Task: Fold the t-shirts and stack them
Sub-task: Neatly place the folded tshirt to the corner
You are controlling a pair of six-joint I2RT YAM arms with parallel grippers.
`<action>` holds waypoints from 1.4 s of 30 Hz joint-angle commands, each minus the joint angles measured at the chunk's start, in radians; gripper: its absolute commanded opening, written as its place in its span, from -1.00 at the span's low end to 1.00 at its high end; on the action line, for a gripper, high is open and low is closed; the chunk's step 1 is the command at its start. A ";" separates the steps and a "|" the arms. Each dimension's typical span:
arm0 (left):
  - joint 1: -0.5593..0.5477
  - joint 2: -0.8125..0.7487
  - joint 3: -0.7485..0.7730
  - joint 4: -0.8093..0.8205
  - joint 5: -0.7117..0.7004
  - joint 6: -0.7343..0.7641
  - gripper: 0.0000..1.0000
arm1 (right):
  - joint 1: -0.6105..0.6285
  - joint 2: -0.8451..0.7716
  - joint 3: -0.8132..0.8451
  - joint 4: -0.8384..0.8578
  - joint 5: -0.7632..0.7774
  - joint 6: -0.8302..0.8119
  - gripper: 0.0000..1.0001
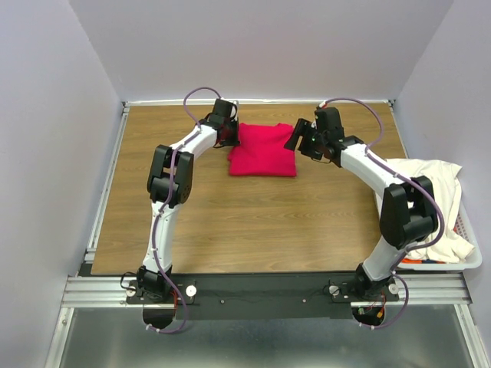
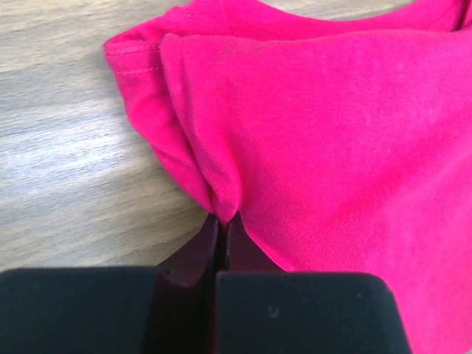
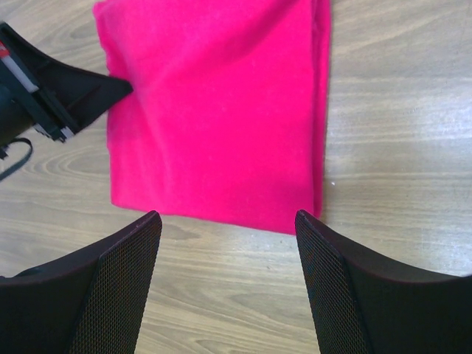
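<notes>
A crimson-red t-shirt [image 1: 263,149] lies folded into a rectangle at the far middle of the wooden table. My left gripper [image 1: 232,138] sits at its left edge. In the left wrist view the jaws are closed together, and a pinch of the red t-shirt [image 2: 332,133] is puckered into the tips of the left gripper [image 2: 221,221]. My right gripper [image 3: 227,215] hovers open just off the red t-shirt's [image 3: 221,110] right side, with only bare wood between its fingers. A cream-white t-shirt [image 1: 426,192] is draped over the basket at the right.
The white slatted laundry basket [image 1: 472,257] stands at the table's right edge beside the right arm. Grey walls close in the table on the left, back and right. A metal rail runs along the near edge, carrying both arm bases.
</notes>
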 commanded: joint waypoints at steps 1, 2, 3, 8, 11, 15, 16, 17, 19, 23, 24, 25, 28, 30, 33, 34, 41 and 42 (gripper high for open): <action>0.033 0.031 0.017 -0.024 -0.098 -0.022 -1.00 | 0.000 -0.045 -0.035 0.007 -0.028 -0.016 0.60; 0.044 0.037 0.027 -0.032 -0.120 -0.028 -1.00 | -0.002 -0.046 -0.038 0.007 -0.028 -0.019 0.60; 0.053 0.041 0.040 -0.038 -0.130 -0.026 -1.00 | 0.000 -0.054 -0.043 0.007 -0.028 -0.019 0.60; 0.108 0.102 0.202 -0.128 -0.209 -0.002 -1.00 | -0.002 -0.077 -0.057 0.006 -0.033 -0.022 0.60; 0.131 0.123 0.296 -0.179 -0.234 0.056 -1.00 | 0.000 -0.095 -0.077 0.006 -0.033 -0.026 0.60; 0.191 0.177 0.452 -0.260 -0.346 0.148 -1.00 | 0.000 -0.105 -0.092 0.006 -0.037 -0.026 0.59; 0.203 0.183 0.469 -0.266 -0.360 0.165 -1.00 | 0.000 -0.106 -0.095 0.006 -0.040 -0.024 0.59; 0.212 0.188 0.477 -0.268 -0.390 0.181 -1.00 | 0.000 -0.106 -0.097 0.006 -0.045 -0.024 0.59; 0.246 0.186 0.477 -0.259 -0.417 0.211 -1.00 | 0.000 -0.105 -0.098 0.006 -0.048 -0.021 0.60; 0.300 0.191 0.480 -0.239 -0.460 0.273 -1.00 | 0.000 -0.100 -0.095 0.006 -0.059 -0.016 0.59; 0.309 0.197 0.483 -0.236 -0.463 0.296 -1.00 | 0.000 -0.097 -0.090 0.006 -0.060 -0.016 0.59; 0.318 0.203 0.501 -0.239 -0.464 0.304 -1.00 | 0.000 -0.091 -0.089 0.006 -0.062 -0.015 0.59; 0.363 0.237 0.556 -0.248 -0.463 0.324 -1.00 | 0.000 -0.079 -0.086 0.006 -0.070 -0.013 0.59; 0.389 0.254 0.587 -0.248 -0.463 0.325 -1.00 | 0.001 -0.068 -0.087 0.006 -0.074 -0.010 0.59; 0.415 0.266 0.604 -0.237 -0.464 0.330 -1.00 | 0.004 -0.060 -0.092 0.006 -0.073 -0.010 0.59; 0.429 0.268 0.609 -0.222 -0.467 0.330 -1.00 | 0.004 -0.056 -0.089 0.006 -0.073 -0.010 0.59; 0.479 0.286 0.655 -0.179 -0.435 0.328 -1.00 | 0.010 -0.011 -0.075 0.006 -0.085 -0.010 0.58; 0.484 0.286 0.658 -0.173 -0.421 0.325 -1.00 | 0.010 -0.005 -0.069 0.006 -0.087 -0.010 0.58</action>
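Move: The left hand already has the folded t-shirt's left edge pinched just off the table; the shirt's middle lies about 12 cm to the right of the hand and 3 cm back. The table's far left corner is roughly 47 cm to the left of this hand and 15 cm ahead, with the white rail running along the far edge some 16 cm straight ahead. From the idle right hand that corner lies about 70 cm left, 19 cm ahead and 11 cm lower. Keeping its pinch on the folded t-shirt's left edge, the left hand sweeps it fast to the left towards the table's far left corner, some 36 cm, with about 10 cm forward gained early on and a low lift of 4 to 5 cm, while the wrist turns counter-clockwise and rolls its left side up, each some 30 degrees. The right hand, open and empty, only eases back a few centimetres, clear of the shirt. ##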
